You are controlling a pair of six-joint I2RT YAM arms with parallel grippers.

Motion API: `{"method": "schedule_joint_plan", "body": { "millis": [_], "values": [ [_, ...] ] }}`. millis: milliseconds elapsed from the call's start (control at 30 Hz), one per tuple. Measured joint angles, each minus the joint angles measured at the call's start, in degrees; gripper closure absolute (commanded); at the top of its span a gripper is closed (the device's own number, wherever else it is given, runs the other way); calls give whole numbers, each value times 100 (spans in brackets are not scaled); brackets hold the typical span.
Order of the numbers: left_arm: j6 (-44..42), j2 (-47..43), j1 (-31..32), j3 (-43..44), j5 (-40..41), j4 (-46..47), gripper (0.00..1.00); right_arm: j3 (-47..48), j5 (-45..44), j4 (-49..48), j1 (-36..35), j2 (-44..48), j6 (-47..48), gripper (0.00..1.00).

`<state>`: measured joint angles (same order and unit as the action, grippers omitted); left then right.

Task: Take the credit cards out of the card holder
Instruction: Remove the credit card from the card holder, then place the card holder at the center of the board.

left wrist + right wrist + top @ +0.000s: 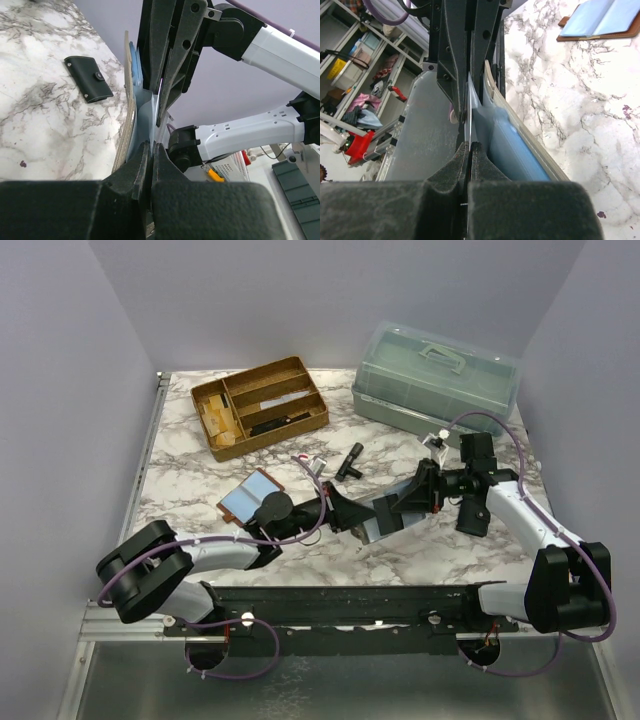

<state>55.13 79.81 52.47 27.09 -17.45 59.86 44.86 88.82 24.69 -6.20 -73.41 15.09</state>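
The card holder (380,521) is held up off the marble table between my two arms, its tan cover (522,136) on edge. A light-blue sleeve sits against that cover. My right gripper (470,147) is shut on a thin pale sheet (469,107) of the holder, seen edge-on; whether it is a card or a sleeve I cannot tell. My left gripper (151,147) is shut on the holder's pale-blue leaf (148,102) from the opposite side. In the top view the left gripper (352,519) and right gripper (402,506) face each other.
A second holder, brown with blue sleeves (250,498), lies open left of the arms. A small black pouch (89,77) lies on the marble. A wooden tray (262,405) and a lidded plastic box (435,375) stand at the back.
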Motion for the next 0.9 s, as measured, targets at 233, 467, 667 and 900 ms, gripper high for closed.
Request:
{"method": "schedule_joint_plan", "body": {
  "millis": [233,467,667,900],
  "values": [
    [-39,-234,-76,-229,39,0,100,0,-4,2,179,-2,2,100],
    [-94,-407,-136,-415,57,-9,100,0,-179,13,234,0,9,100],
    [-72,-507,-332,-776,140,-251,100,2,-415,101,356,57,96,100],
    [-39,-332,-455,-931,166,-361,100,4,-529,118,396,142,151,100]
  ]
}}
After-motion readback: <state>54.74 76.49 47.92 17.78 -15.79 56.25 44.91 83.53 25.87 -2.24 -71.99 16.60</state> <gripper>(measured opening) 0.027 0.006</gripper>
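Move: The dark credit card, already pinched by the right fingers, has its middle about 3 cm to that hand's left and some 5 cm to the right of the left hand, which pinches the card holder's blue sleeve. The open holder's middle sits about 6 cm right of the left hand and a little below it. The closed black wallet lies roughly 20 cm to the right of the right hand, a touch ahead and about 12 cm lower; the black T-shaped tool is some 15 cm ahead of the left hand, 2 cm to its left and as far below. Both hands keep their shut grips and pull apart: the left draws the card holder about 4 cm to the left, first nearly level, then sinking some 6 cm as it goes on, its wrist turning about ten degrees. The right holds on to the credit card and eases about 2 cm forward and a little to the right, away from the holder, turning slightly clockwise, so that the card is drawn out of the blue sleeve. ##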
